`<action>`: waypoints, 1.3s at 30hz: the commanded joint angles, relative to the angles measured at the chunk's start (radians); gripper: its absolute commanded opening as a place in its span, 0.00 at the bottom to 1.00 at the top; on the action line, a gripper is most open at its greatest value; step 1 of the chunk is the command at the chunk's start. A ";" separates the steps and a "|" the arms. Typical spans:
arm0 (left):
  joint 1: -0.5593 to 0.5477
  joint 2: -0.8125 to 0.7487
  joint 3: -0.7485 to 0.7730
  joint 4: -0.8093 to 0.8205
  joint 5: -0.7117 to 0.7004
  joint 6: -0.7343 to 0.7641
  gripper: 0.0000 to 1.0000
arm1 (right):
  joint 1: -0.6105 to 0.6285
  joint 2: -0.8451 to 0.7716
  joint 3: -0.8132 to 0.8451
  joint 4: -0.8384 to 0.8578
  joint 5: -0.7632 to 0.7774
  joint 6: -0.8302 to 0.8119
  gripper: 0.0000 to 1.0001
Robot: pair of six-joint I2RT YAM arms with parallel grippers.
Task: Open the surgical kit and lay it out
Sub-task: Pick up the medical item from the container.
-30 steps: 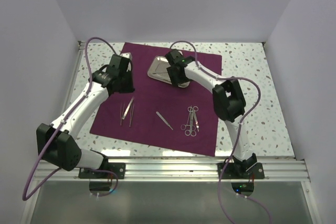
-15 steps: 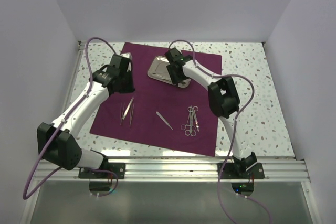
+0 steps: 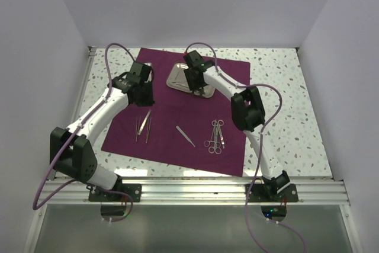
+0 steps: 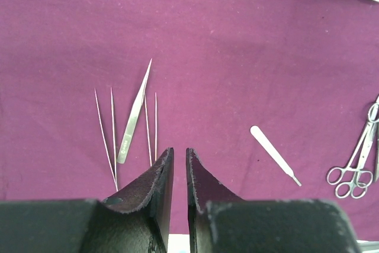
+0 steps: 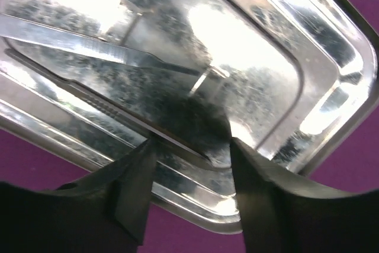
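The surgical kit lies open: a maroon cloth [image 3: 177,117] is spread flat, with a steel tray [image 3: 176,79] at its back. Tweezers [image 3: 144,124], a slim flat handle [image 3: 185,135] and scissors [image 3: 216,136] lie on the cloth. My right gripper [image 5: 192,142] is open, low inside the tray [image 5: 334,87], its fingers either side of the end of a thin dark instrument [image 5: 106,108]. A second silver instrument [image 5: 89,45] lies beside it. My left gripper [image 4: 179,152] hovers above the tweezers [image 4: 135,117], its jaws nearly together with nothing between them.
The speckled tabletop [image 3: 278,87] shows around the cloth. White walls close in on three sides. The arms' mounting rail [image 3: 195,191] runs along the near edge. A purple cable [image 3: 118,51] loops over each arm.
My right gripper has shifted a little left and further over the tray, and its jaws have narrowed. The left arm's elbow has swung inward while its gripper stays over the tweezers.
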 commanded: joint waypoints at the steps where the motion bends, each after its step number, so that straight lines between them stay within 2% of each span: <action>1: 0.005 0.015 0.050 -0.004 -0.007 0.028 0.17 | -0.013 0.097 -0.012 -0.001 -0.141 0.028 0.53; 4: 0.005 0.023 0.053 -0.007 -0.016 0.039 0.17 | -0.019 0.116 -0.014 0.011 -0.215 0.069 0.39; 5: 0.005 0.026 0.053 -0.009 -0.018 0.043 0.17 | -0.020 0.123 -0.012 0.011 -0.232 0.074 0.26; 7: 0.005 0.030 0.055 -0.010 -0.021 0.046 0.17 | -0.020 0.143 -0.002 0.005 -0.246 0.080 0.15; 8: 0.005 0.033 0.056 -0.012 -0.021 0.048 0.17 | -0.020 0.148 0.003 -0.002 -0.260 0.085 0.05; 9: 0.005 0.035 0.058 -0.013 -0.022 0.050 0.17 | -0.020 0.159 0.011 -0.007 -0.263 0.085 0.01; 15: 0.005 0.049 0.062 -0.009 -0.025 0.045 0.16 | -0.025 0.156 0.012 -0.022 -0.271 0.079 0.00; 26: 0.005 0.052 0.088 0.013 -0.011 0.030 0.16 | -0.023 -0.063 -0.021 -0.003 -0.286 0.114 0.00; 35: 0.005 -0.013 0.075 0.027 -0.008 0.020 0.15 | -0.023 -0.287 -0.169 0.031 -0.338 0.198 0.00; 39: 0.004 -0.042 0.049 0.042 -0.004 0.019 0.15 | 0.004 -0.384 -0.294 0.043 -0.355 0.217 0.00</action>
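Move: The right hand is low in the tray, near its nearest corner, with the near end of a thin medical item between its parted fingers. The item's middle lies about 5 cm to the left, 2 cm ahead and 1 cm below. The tweezers' middle is some 7 cm left and 5 cm ahead; the tray's middle is about 3 cm left and 5 cm ahead. From the left hand the item is roughly 20 cm ahead, 13 cm right and 12 cm below. The right fingers close from over half open to shut and pinch the thin item, as the hand slides nearly 5 cm left along it inside the tray, rolling its left side up by some 15 degrees. Still gripping, the hand then draws back about 6 cm and rises over 5 cm, drifting slightly right, over the tray's near edge. ##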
